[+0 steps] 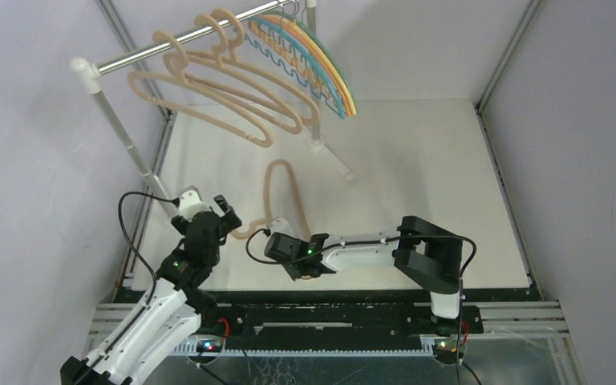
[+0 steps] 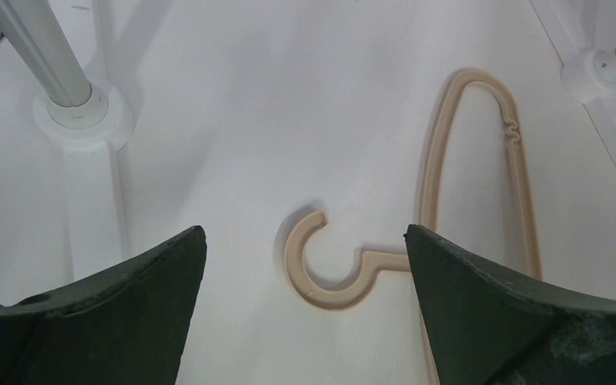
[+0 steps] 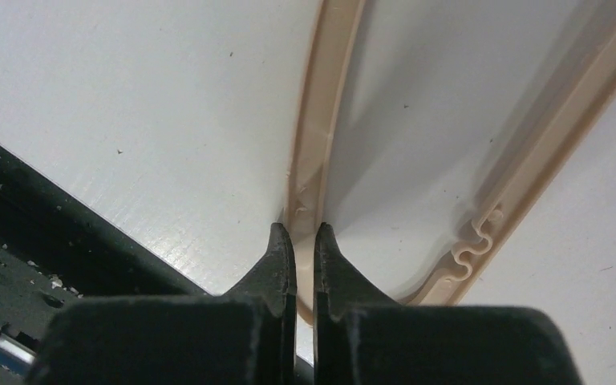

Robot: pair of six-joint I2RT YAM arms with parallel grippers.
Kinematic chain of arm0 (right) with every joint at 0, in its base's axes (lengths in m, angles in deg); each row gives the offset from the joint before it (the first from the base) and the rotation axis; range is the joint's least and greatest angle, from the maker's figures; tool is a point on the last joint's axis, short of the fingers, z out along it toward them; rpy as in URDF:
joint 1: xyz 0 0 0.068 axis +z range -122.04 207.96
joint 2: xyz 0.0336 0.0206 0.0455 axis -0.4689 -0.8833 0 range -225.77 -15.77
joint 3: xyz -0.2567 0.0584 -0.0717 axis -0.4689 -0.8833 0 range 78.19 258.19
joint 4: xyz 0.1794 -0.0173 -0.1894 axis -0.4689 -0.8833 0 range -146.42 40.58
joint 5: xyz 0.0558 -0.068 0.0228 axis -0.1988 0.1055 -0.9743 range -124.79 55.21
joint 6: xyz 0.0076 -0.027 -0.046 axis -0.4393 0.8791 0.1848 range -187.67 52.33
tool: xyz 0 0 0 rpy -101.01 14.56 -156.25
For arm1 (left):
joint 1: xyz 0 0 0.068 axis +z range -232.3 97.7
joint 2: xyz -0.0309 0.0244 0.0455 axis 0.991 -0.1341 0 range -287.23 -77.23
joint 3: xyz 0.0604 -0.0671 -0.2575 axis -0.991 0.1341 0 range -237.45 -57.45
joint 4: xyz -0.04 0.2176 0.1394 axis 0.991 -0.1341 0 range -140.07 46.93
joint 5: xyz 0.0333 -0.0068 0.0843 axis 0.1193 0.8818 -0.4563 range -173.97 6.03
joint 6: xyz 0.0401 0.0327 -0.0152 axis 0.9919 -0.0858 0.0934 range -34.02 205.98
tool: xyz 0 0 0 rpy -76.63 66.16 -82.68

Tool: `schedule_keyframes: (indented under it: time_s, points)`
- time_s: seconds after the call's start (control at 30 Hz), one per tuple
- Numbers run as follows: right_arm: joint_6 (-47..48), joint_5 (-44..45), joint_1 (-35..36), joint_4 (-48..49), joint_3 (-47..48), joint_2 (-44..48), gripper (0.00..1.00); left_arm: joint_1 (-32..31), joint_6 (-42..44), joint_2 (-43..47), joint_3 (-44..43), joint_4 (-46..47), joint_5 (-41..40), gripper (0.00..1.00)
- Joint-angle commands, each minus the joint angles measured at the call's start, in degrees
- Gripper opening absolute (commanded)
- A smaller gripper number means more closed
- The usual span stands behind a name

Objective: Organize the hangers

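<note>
A beige hanger lies flat on the white table, its hook pointing left. My right gripper is shut on the near end of this hanger's frame, close to the table's front edge. My left gripper is open and hovers above the table near the hook, with nothing between its fingers. In the top view the left gripper sits left of the hook. Several beige hangers and thin coloured hangers hang on the silver rail.
The rail stands on white poles; the left pole's foot is near my left gripper and the right pole's foot is behind the lying hanger. Grey walls enclose the table. A black front rail runs along the near edge.
</note>
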Motion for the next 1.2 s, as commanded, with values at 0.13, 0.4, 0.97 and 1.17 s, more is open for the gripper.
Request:
schedule_keyframes:
  time_s: [0.13,0.4,0.97,1.17]
  points:
    - [-0.6,-1.6,-6.4,1.1,-4.2,8.8,0.00,-0.2,-0.2,1.9,-2.4,-1.1,-1.8,1.00]
    - [3.4,-24.2,-23.4,1.5,-6.9,23.1,0.00,-0.2,-0.9,2.9,-1.5,-1.5,-2.2,0.99]
    - [-8.7,-46.3,-28.1,9.5,-6.9,32.2,0.00,-0.2,-1.3,2.5,0.1,-0.8,-2.6,0.99]
    - [-10.5,-39.6,-24.4,10.6,-5.6,40.0,0.00,-0.1,-1.7,1.9,1.6,1.1,-2.1,1.00]
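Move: The right hand already grips the last beige hanger at its near end; that hanger lies flat, its middle some 18 cm ahead and 6 cm left. The rail's middle is about 35 cm ahead, 20 cm left and 50 cm up; the three hung beige hangers sit about 33 cm ahead, 22 left and 40 up, the coloured ones some 44 ahead, 2 left and 38 up. From the left hand the rail's middle is about 24 cm ahead, 5 right, 38 up. With its fingers kept shut on the near end of the last beige hanger, the right hand first sweeps forward and to its right, about 8 and 6 cm, while it starts to climb and peel the hanger off the table. It then goes mainly up towards the rail, easing back some 4 cm and slightly left, to end about 20 cm higher, and rolls its left side up as it tips, nearly 50 degrees of turn in all, so that the hanger comes up with it. ##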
